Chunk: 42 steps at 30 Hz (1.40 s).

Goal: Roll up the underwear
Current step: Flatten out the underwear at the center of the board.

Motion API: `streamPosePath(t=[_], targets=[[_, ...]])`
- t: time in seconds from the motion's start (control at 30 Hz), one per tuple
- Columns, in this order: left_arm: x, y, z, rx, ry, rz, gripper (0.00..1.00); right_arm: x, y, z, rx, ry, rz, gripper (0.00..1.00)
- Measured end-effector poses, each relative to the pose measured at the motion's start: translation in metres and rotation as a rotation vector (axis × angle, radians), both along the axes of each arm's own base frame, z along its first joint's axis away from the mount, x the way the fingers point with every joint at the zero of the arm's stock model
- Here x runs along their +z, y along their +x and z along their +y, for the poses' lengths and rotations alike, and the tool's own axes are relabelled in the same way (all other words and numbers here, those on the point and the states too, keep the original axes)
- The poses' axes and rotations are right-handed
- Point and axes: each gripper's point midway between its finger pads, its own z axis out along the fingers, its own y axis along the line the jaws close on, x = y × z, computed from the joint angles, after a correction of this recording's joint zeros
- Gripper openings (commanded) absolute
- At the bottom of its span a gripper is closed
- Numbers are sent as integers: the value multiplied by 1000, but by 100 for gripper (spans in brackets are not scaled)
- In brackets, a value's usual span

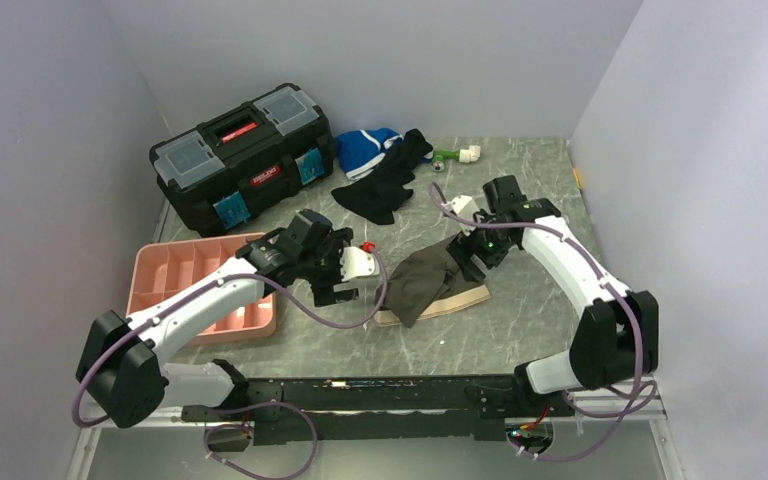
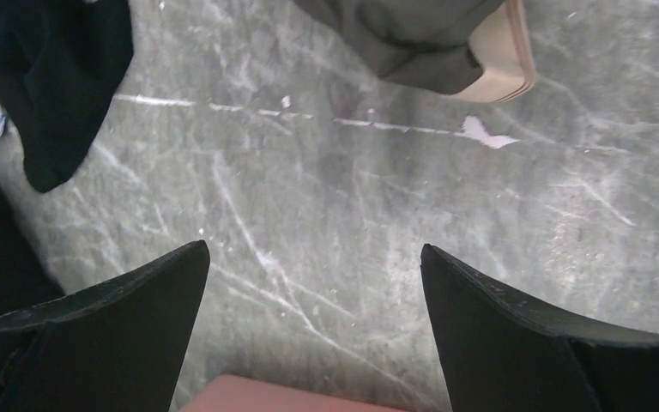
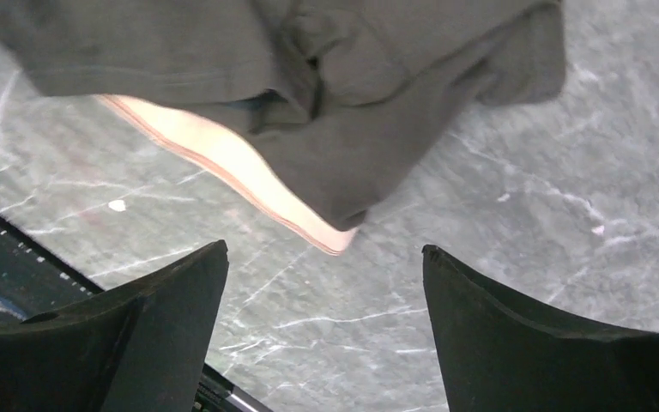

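Note:
The underwear (image 1: 430, 282), dark grey-brown with a beige waistband, lies loosely folded on the table's middle. It shows at the top of the left wrist view (image 2: 429, 43) and the right wrist view (image 3: 309, 77). My left gripper (image 1: 345, 285) is open and empty, just left of the underwear, over bare table (image 2: 313, 249). My right gripper (image 1: 480, 252) is open and empty at the underwear's far right edge, with bare table between the fingers (image 3: 326, 253).
A pink compartment tray (image 1: 210, 290) sits at the left. A black toolbox (image 1: 240, 160) stands at the back left. A plain black garment (image 1: 380, 185), a blue-and-white garment (image 1: 365, 150) and a small green-and-white object (image 1: 457, 155) lie at the back.

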Motion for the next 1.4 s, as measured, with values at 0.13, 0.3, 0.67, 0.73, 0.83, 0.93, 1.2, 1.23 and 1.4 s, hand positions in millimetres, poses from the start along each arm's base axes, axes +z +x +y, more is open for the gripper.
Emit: streamPosePath(t=[0.13,0.3,0.67,0.73,0.83,0.93,1.2,1.23,1.4], targets=[[3,8,11,59,30,-45,99,13,-24,35,134,49,-44,82],[12,3,43,162,14,-64,99,12,-59,92,357,134,-51,74],[57,-1,142,549,-116,-146,99,-63,-94,146,573,71,75,71],[57,-6,147,563,-119,-152,99,-74,-96,151,590,51,84,70],[52,-13,150,574,-107,-138,99,-86,-97,156,601,26,90,65],[47,-16,152,577,-90,-118,99,-92,-95,160,599,2,83,51],[40,-18,154,585,-66,-92,99,-94,-81,164,556,-19,29,8],[40,-18,155,585,-66,-91,99,-94,-81,164,555,-21,30,3],[38,-19,153,574,-69,-85,99,-83,-81,165,561,-20,41,0]])
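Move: The near-left flap of the underwear, where it overlaps the pale waistband, is my right hand's goal: some 16 cm to its left, 8 cm back and 9 cm below. The underwear's middle lies about 9 cm left and 4 cm back. The black garment is roughly 18 cm left and 15 cm ahead. From my left hand, the underwear's middle is about 14 cm right and 1 cm back, 11 cm down; the pink tray is about 27 cm left and 2 cm back. I swing my right hand left and back across the underwear, then down, about 16 cm sideways in all, turning it some 30 degrees counter-clockwise. Low over the near-left flap beside the waistband I shut the fingers, pinching the cloth, and just begin to rise. My left hand meanwhile clears out leftward and slightly up, turning counter-clockwise too, to the tray's right edge, fingers open. ##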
